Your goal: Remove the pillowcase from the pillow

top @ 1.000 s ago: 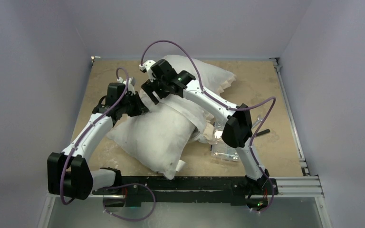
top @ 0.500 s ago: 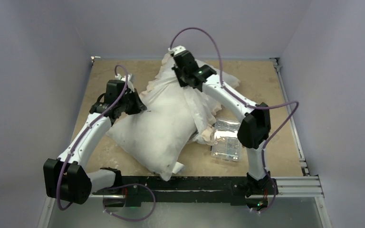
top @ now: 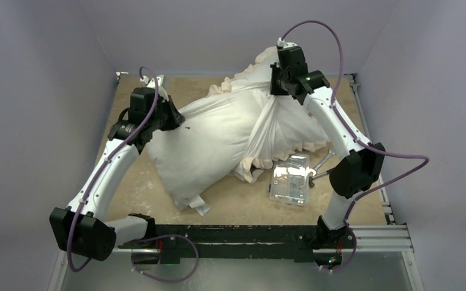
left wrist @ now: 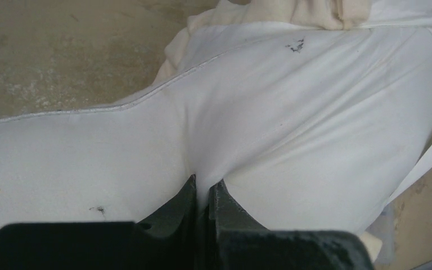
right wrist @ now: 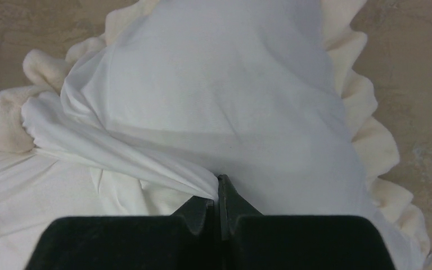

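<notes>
The plump white pillow (top: 209,145) lies across the middle of the table, its far right end still inside the pillowcase (top: 288,124). The pillowcase shows its white back and cream frill (top: 252,173). My left gripper (top: 175,119) is shut on a pinch of the pillow's white fabric (left wrist: 315,140) at its left end, the jaws (left wrist: 205,188) closed around a thin fold. My right gripper (top: 275,90) is raised at the far right, shut on a gathered fold of the pillowcase (right wrist: 214,101), which stretches taut below it. The frill (right wrist: 374,140) runs down the right of that view.
A clear plastic box (top: 290,180) sits on the tan table (top: 133,176) just in front of the pillowcase, with a small metal tool (top: 319,165) beside it. Grey walls close in the back and both sides. A black rail (top: 236,233) runs along the near edge.
My right gripper closed on the pillowcase and pulled it up toward the far right corner. The left gripper drew the pillow's end slightly back and left, stretching the two apart.
</notes>
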Controlling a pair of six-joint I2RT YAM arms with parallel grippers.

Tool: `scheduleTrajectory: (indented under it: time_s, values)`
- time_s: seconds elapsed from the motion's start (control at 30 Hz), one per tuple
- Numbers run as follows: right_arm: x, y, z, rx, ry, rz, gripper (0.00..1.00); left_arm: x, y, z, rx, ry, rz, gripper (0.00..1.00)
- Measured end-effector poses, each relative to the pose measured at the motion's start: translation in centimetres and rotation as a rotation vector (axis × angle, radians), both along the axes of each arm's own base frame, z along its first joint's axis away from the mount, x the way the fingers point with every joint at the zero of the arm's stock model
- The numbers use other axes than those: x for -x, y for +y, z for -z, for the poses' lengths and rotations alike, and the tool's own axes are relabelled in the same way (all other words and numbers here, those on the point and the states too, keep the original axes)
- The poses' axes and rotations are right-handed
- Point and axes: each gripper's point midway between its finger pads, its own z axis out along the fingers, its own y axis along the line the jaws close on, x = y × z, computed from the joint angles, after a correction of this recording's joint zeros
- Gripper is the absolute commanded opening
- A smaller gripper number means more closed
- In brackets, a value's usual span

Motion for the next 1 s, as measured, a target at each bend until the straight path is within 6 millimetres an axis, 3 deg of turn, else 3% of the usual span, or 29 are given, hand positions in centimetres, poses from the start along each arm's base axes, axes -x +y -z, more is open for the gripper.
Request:
scheduleTrajectory:
  time_s: [0.13,0.27,0.4,0.47,0.53,0.67,0.8,1.0]
  values:
    - [0.1,1.2,0.7,-0.089,0.013,-0.083,0.15,-1.3,0.8,-1.1,-0.042,-0.023,-0.036,0.00]
    - [0.2,2.5,2.0,-0.184,0.046,-0.162,0.34,-3.6,1.5,1.1,-0.097,0.031,-0.078,0.02]
    - [-0.2,2.4,2.8,-0.253,0.055,-0.179,0.51,-6.4,2.6,3.9,-0.164,0.104,-0.121,0.31]
    - [0.2,2.1,3.6,-0.271,0.071,-0.177,0.57,-7.5,3.0,4.2,-0.191,0.109,-0.134,0.44]
    - [1.6,1.5,4.9,-0.277,0.108,-0.165,0.62,-7.9,3.4,3.9,-0.212,0.098,-0.144,0.52]
    - [4.2,0.9,5.1,-0.284,0.128,-0.165,0.71,-8.0,3.7,1.7,-0.242,0.055,-0.154,0.63]
    - [6.5,0.3,3.9,-0.285,0.090,-0.180,0.79,-7.0,1.8,0.0,-0.270,0.019,-0.100,0.67]
    - [10.0,-0.1,4.4,-0.304,0.089,-0.210,0.91,-3.0,-4.2,-0.7,-0.311,0.005,0.089,0.80]
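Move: The left hand grips the bare white pillow: the exposed pillow's middle is about 8 cm back, 6 cm to its right and 13 cm below; the bunched pillowcase's middle is some 30 cm to its right, 2 cm farther out and 14 cm lower. The right hand pinches the pillowcase, whose middle is about 7 cm back, 4 cm to its left and 16 cm below; the parts box is some 26 cm back, 8 cm right and 25 cm lower. The left hand, still pinching the pillow, rises a touch, then carries on forward about 8 cm, slightly left and down some 5 cm; it opens wide, lets go and lifts clear, swinging right and back towards the pillowcase with a roll of nearly 20 degrees. The right hand eases slightly left and down, spreads its fingers off the cloth it held and then draws back about 10 cm over the pillowcase, ending some 4 cm lower, rolled left side up and turned about 10 degrees counter-clockwise. ##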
